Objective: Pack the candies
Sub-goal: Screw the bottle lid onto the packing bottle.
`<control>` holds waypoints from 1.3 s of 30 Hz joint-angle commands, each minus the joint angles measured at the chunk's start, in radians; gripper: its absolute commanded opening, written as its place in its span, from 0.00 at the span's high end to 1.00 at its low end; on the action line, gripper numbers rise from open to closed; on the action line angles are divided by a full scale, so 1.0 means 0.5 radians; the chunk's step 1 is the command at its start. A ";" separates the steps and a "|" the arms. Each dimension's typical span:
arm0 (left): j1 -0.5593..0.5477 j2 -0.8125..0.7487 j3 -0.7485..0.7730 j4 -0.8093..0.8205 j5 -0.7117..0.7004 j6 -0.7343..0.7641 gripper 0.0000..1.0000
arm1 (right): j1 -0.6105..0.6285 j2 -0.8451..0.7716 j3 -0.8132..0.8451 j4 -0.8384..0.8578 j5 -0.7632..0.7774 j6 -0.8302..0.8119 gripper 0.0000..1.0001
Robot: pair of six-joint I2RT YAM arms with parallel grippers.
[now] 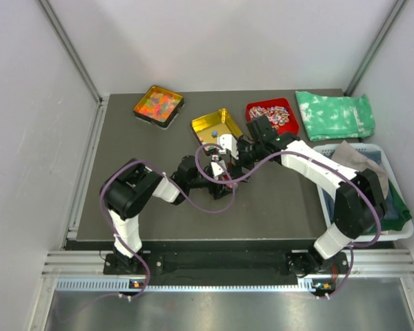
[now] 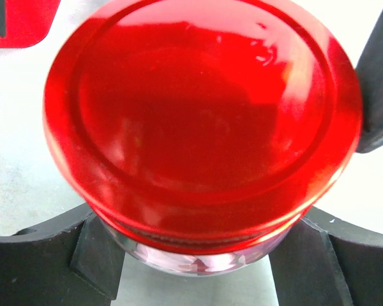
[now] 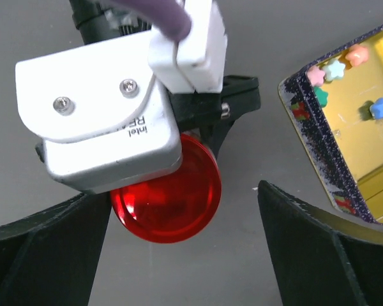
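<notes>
A glass jar [image 2: 198, 262] with a red lid [image 2: 201, 115] stands on the dark table. My left gripper [image 2: 191, 102] is shut on the jar just under the lid, and its black fingers [image 2: 45, 261] press both sides. In the top view the left gripper [image 1: 217, 171] sits mid-table. My right gripper [image 3: 179, 191] hovers open above the red lid [image 3: 169, 204], with its fingers [image 3: 325, 248] wide apart and touching nothing. A few candies [image 3: 381, 108], small and star-shaped in pink, green, orange and blue, lie in the yellow tray [image 3: 319, 146]. The jar's contents are hidden.
The yellow tray [image 1: 229, 118] lies just behind the grippers. An orange tray [image 1: 159, 105] of gummies sits at the back left and a red tray [image 1: 287, 103] of striped sweets at the back right. A green cloth [image 1: 334, 116] and a white basket [image 1: 324, 189] lie to the right.
</notes>
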 commanded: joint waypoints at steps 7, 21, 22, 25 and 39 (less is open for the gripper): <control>-0.019 0.088 -0.009 -0.284 -0.029 0.061 0.40 | -0.013 0.019 0.102 0.008 -0.101 -0.065 0.24; -0.016 0.091 -0.003 -0.293 -0.032 0.064 0.40 | 0.051 -0.177 -0.193 0.355 0.092 0.411 0.33; -0.016 0.091 0.000 -0.293 -0.038 0.064 0.40 | 0.090 -0.196 -0.211 0.382 0.129 0.496 0.33; -0.016 0.088 -0.003 -0.293 -0.039 0.067 0.40 | 0.158 -0.236 -0.260 0.471 0.270 0.665 0.33; -0.016 0.085 -0.006 -0.293 -0.039 0.070 0.41 | 0.284 -0.172 -0.224 0.662 0.807 1.279 0.31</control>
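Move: The lid already sits on the bottle, its middle about 1 cm back, 1 cm left and 1 cm below the right hand, between its open fingers. The gold tin lies roughly 18 cm ahead of that hand and 4 cm left, the red candy tray some 21 cm ahead and 15 cm right, both about 10 cm lower. From the left hand, which holds the bottle, the lid is straight above, around 6 cm. The right hand closes its wide-open fingers by about a third onto opposite sides of the red lid while easing about 1 cm back, then, with the grip kept, swings its wrist some 25 degrees clockwise to screw the lid down, staying almost in place. The left hand keeps its hold round the bottle below as the counter-grip, hardly moving and tipping only a few degrees towards the end. ##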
